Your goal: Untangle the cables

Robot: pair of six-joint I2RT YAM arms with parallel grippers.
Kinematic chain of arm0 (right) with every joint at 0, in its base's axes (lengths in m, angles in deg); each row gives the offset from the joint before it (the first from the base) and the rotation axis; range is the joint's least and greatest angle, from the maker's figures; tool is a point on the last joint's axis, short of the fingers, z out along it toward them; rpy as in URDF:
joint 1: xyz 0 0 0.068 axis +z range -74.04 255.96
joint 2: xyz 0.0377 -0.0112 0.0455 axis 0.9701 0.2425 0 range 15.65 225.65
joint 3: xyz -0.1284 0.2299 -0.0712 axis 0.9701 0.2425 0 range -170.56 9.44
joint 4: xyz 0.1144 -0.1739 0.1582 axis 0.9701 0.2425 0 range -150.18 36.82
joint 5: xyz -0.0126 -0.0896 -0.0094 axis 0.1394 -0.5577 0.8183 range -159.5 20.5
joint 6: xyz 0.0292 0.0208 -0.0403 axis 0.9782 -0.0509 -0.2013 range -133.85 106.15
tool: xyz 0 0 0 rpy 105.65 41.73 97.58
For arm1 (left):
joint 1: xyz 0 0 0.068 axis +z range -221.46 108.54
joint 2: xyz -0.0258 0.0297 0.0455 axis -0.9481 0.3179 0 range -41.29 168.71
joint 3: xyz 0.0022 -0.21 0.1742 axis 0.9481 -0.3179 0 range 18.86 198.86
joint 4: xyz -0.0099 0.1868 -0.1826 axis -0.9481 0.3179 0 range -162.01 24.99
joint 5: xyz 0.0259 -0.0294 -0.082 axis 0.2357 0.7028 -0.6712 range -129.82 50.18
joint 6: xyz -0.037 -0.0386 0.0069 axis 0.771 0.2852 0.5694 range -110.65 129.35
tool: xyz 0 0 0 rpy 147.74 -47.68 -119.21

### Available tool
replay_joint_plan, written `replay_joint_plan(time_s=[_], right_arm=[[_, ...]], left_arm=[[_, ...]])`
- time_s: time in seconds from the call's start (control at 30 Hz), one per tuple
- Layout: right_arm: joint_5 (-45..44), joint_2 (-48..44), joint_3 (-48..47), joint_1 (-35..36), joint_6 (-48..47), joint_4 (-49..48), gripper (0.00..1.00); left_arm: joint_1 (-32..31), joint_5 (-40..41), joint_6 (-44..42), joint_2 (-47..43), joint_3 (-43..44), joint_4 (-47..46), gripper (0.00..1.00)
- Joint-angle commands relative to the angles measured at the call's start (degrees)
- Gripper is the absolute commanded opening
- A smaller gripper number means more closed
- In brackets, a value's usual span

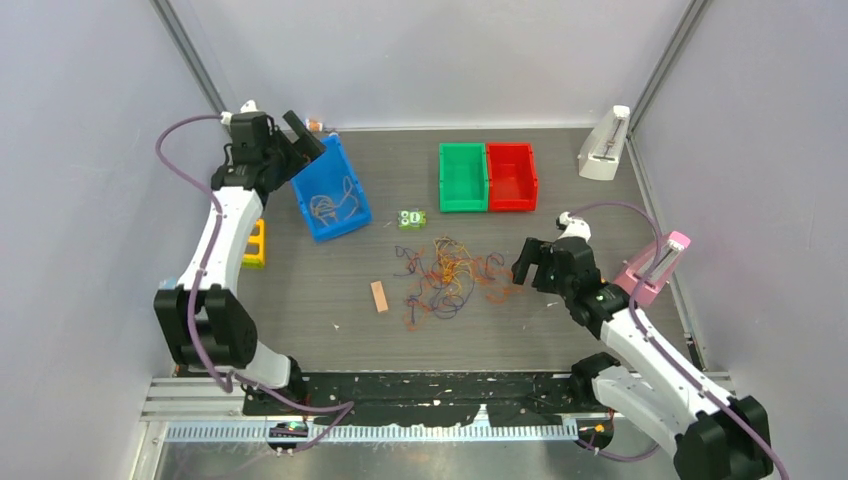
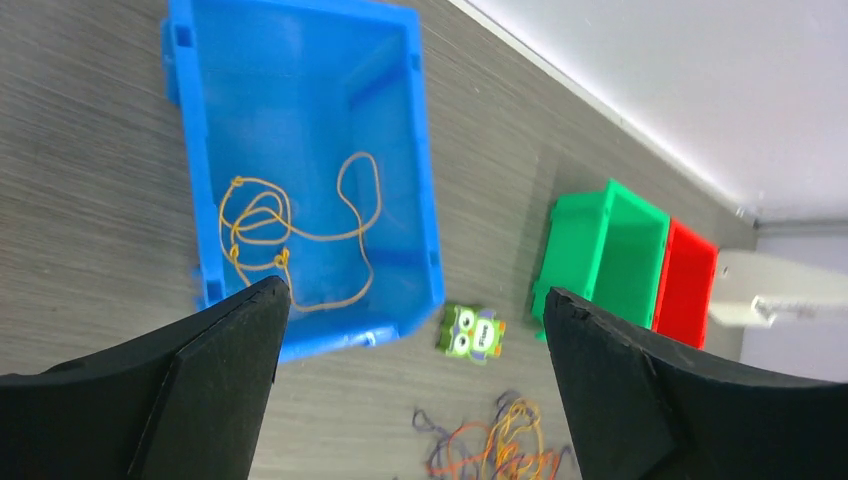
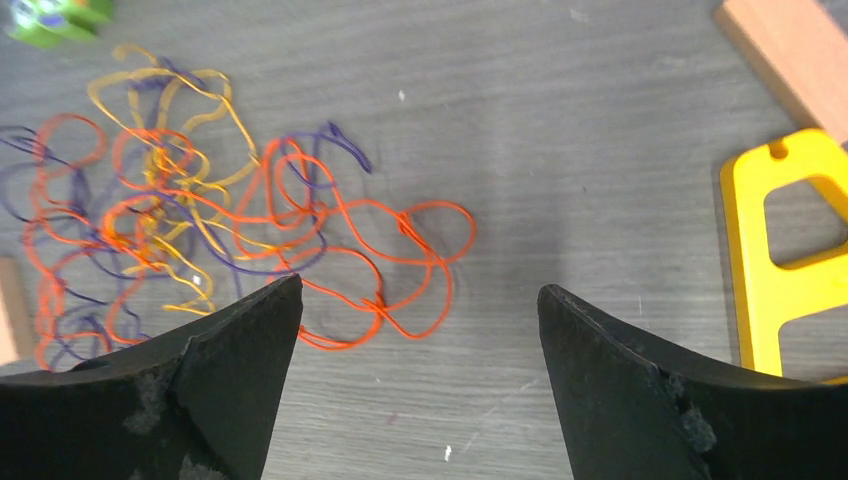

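The cables [image 1: 450, 275] lie as a loose tangle of orange, yellow and purple strands mid-table, also seen in the right wrist view [image 3: 200, 230] and at the bottom of the left wrist view [image 2: 500, 445]. One yellowish cable [image 2: 290, 235] lies alone inside the blue bin [image 2: 300, 60]. My left gripper [image 1: 308, 140] hovers over that bin's [image 1: 345, 225] far left corner, open [image 2: 415, 295] and holding nothing. My right gripper [image 1: 530, 265] is just right of the tangle, low over the table, open [image 3: 420, 290] with bare tabletop between its fingers and an orange loop [image 3: 400, 270] just ahead.
A green bin [image 1: 463, 177] and a red bin [image 1: 511, 177] stand side by side at the back. A green owl toy [image 1: 411, 219], a wooden block [image 1: 379, 296] and a yellow frame piece [image 1: 256, 243] lie around. A white stand [image 1: 603, 145] and a pink stand [image 1: 655, 265] line the right wall.
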Motion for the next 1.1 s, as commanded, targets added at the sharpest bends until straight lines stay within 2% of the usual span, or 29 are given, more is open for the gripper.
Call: replay_joint_plan(time_s=[0.0, 0.13, 0.2, 0.4, 0.53, 0.73, 0.83, 0.87, 0.9, 0.93, 1.07], right_arm=[[-0.75, 4.25, -2.28, -0.18, 0.28, 2.66, 0.93], [-1.69, 11.24, -3.09, -0.14, 0.23, 3.37, 0.97], [-2.20, 14.94, -4.10, 0.05, 0.28, 3.92, 0.97], [-4.29, 21.09, -5.72, 3.73, 1.08, 2.20, 0.97], [-7.34, 25.72, -7.92, 5.44, 0.83, 2.53, 0.96], [-6.56, 32.12, -11.94, 7.98, -0.56, 3.72, 0.90], [-3.46, 35.75, -13.60, 8.38, -1.68, 4.16, 0.71], [-2.01, 36.02, -13.49, 8.44, -1.85, 3.99, 0.53], [-0.99, 35.76, -13.25, 8.48, -1.73, 3.70, 0.42], [-0.74, 35.28, -12.57, 8.49, -1.49, 3.58, 0.25], [-0.31, 28.99, -10.72, 8.52, -0.46, 3.95, 0.08]], left_arm=[[-6.54, 6.70, -7.91, -11.43, -2.32, 5.09, 0.99], [-18.14, 18.36, -13.51, -20.37, -11.26, 4.87, 0.99], [-22.88, 21.05, -14.16, -24.28, -15.49, 4.76, 1.00], [-29.74, 18.50, -15.94, -32.81, -26.33, 2.98, 1.00], [-34.18, 21.75, -16.80, -36.15, -31.55, 2.34, 1.00], [-34.97, 22.25, -17.00, -37.65, -36.41, 0.34, 1.00], [-35.02, 21.25, -17.13, -37.85, -38.57, -0.90, 1.00], [-35.03, 21.46, -17.06, -38.14, -39.54, -1.20, 1.00], [-34.97, 22.41, -16.46, -38.59, -40.42, -1.71, 1.00], [-34.98, 24.19, -15.40, -39.16, -41.41, -1.83, 1.00], [-34.92, 30.45, -9.52, -43.85, -46.15, -2.68, 1.00]])
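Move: A loose orange loop at the right end of the cables lies about 4 cm left of my right hand, level fore and aft, 10 cm below. From that hand the main tangle is some 15 cm left, the yellow triangle about 11 cm right, the wooden block 10 cm right and 6 cm farther out. From my left hand, above the blue bin, the main tangle lies roughly 20 cm back, 24 cm right and 24 cm down. I drop my open right hand about 9 cm to the table, tipping the fingers more steeply down, then slide it some 4 cm left and shut the fingers, pinching the orange loop. Meanwhile my left hand, empty and open, swings back about 20 cm and 10 cm right, away from the blue bin towards the tangle, rising a little before sinking and turning clockwise. ##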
